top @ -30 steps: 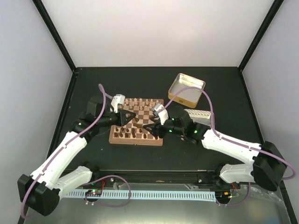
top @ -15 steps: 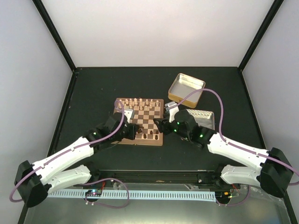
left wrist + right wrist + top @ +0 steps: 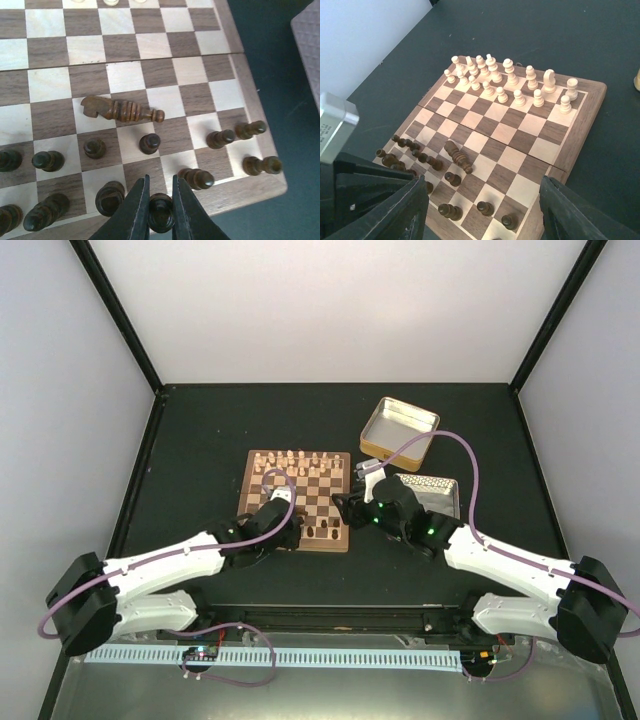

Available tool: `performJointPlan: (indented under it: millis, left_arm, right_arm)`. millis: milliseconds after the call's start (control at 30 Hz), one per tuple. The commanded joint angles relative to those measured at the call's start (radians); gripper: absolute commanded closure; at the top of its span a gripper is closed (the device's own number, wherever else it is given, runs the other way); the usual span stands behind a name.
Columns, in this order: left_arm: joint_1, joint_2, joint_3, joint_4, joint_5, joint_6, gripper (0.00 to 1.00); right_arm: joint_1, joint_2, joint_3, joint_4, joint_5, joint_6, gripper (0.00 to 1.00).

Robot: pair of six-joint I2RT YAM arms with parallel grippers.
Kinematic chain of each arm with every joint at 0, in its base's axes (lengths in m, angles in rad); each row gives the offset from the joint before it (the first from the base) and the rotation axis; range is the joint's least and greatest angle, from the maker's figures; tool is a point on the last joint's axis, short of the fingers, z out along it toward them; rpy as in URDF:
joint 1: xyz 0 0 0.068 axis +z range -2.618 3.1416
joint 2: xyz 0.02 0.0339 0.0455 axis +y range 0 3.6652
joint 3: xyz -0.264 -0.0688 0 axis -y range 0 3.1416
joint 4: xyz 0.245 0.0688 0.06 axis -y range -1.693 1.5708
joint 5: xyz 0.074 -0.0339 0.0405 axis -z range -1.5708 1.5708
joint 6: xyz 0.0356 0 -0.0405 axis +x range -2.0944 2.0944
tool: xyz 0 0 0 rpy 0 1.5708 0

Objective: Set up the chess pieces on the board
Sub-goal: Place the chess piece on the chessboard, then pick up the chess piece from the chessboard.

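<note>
The board (image 3: pixel 310 502) lies mid-table, also seen in the left wrist view (image 3: pixel 150 45) and the right wrist view (image 3: pixel 520 150). Dark chess pieces (image 3: pixel 149 143) crowd its near rows, most of them upright. One tall dark piece (image 3: pixel 120 110) lies on its side, also visible from the right wrist (image 3: pixel 457 156). My left gripper (image 3: pixel 160 186) is shut on a dark chess piece (image 3: pixel 161 215) at the board's near border. It shows from above (image 3: pixel 284 530) at the near edge. My right gripper (image 3: pixel 484 192) hangs open over the board's right edge (image 3: pixel 345 508), with nothing between its fingers.
Pale cream chessmen (image 3: pixel 510 80) fill the two far rows (image 3: pixel 295 460). An open metal tin (image 3: pixel 398 427) sits at the back right. A second tin (image 3: pixel 432 492) lies right of the board, partly under my right arm. White walls bound the table.
My left arm has pulled back from the board's left middle to its near edge. My right gripper has drawn off the board to its right edge and then held still.
</note>
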Motion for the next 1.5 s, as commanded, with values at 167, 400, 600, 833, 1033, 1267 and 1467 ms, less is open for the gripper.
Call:
performJointPlan:
  millis: [167,400,600,833,1033,1267,1467]
  left_arm:
    - [-0.030,0.086,0.036,0.038,-0.088,-0.043,0.97]
    - [-0.035,0.132,0.047,0.037,-0.093,-0.059,0.94]
    - [-0.035,0.148,0.053,0.049,-0.088,-0.056,0.89]
    - [-0.035,0.155,0.059,0.058,-0.089,-0.043,0.82]
    - [-0.035,0.148,0.064,0.052,-0.084,-0.039,0.77]
    - [-0.036,0.096,0.095,0.001,-0.092,-0.031,0.73]
    - [-0.026,-0.010,0.162,-0.061,-0.149,0.010,0.66]
  right_arm:
    - [0.000,-0.030,-0.011,-0.013,0.038,0.002,0.38]
    - [-0.002,-0.050,-0.014,-0.024,0.047,0.001,0.38]
    - [-0.003,-0.056,-0.014,-0.030,0.044,-0.001,0.38]
    - [-0.003,-0.057,-0.012,-0.035,0.040,0.001,0.38]
    - [-0.002,-0.055,-0.011,-0.036,0.035,0.003,0.38]
    - [-0.003,-0.050,-0.002,-0.041,0.025,0.006,0.38]
    - [-0.002,-0.012,0.047,-0.090,-0.014,0.013,0.38]
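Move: The free back-row square for the dark piece in my left hand is right below that hand, its surface some 6 cm down. A dark piece stands about 3 cm left of this square, another 3 cm right, and a pawn some 3 cm ahead. Beyond the pawn, about 5 cm ahead of my hand and 1 cm left, lies the fallen knight. From my right hand the square lies roughly 9 cm left, about level, 15 cm below. My left hand still pinches the dark piece and lowers it about 3 cm, almost straight down into the gap between its two back-row neighbours, slowing as it goes. There I spread the fingers from nearly shut to about a third open, let go, then lift the hand roughly 4 cm off the piece, easing slightly forward. ##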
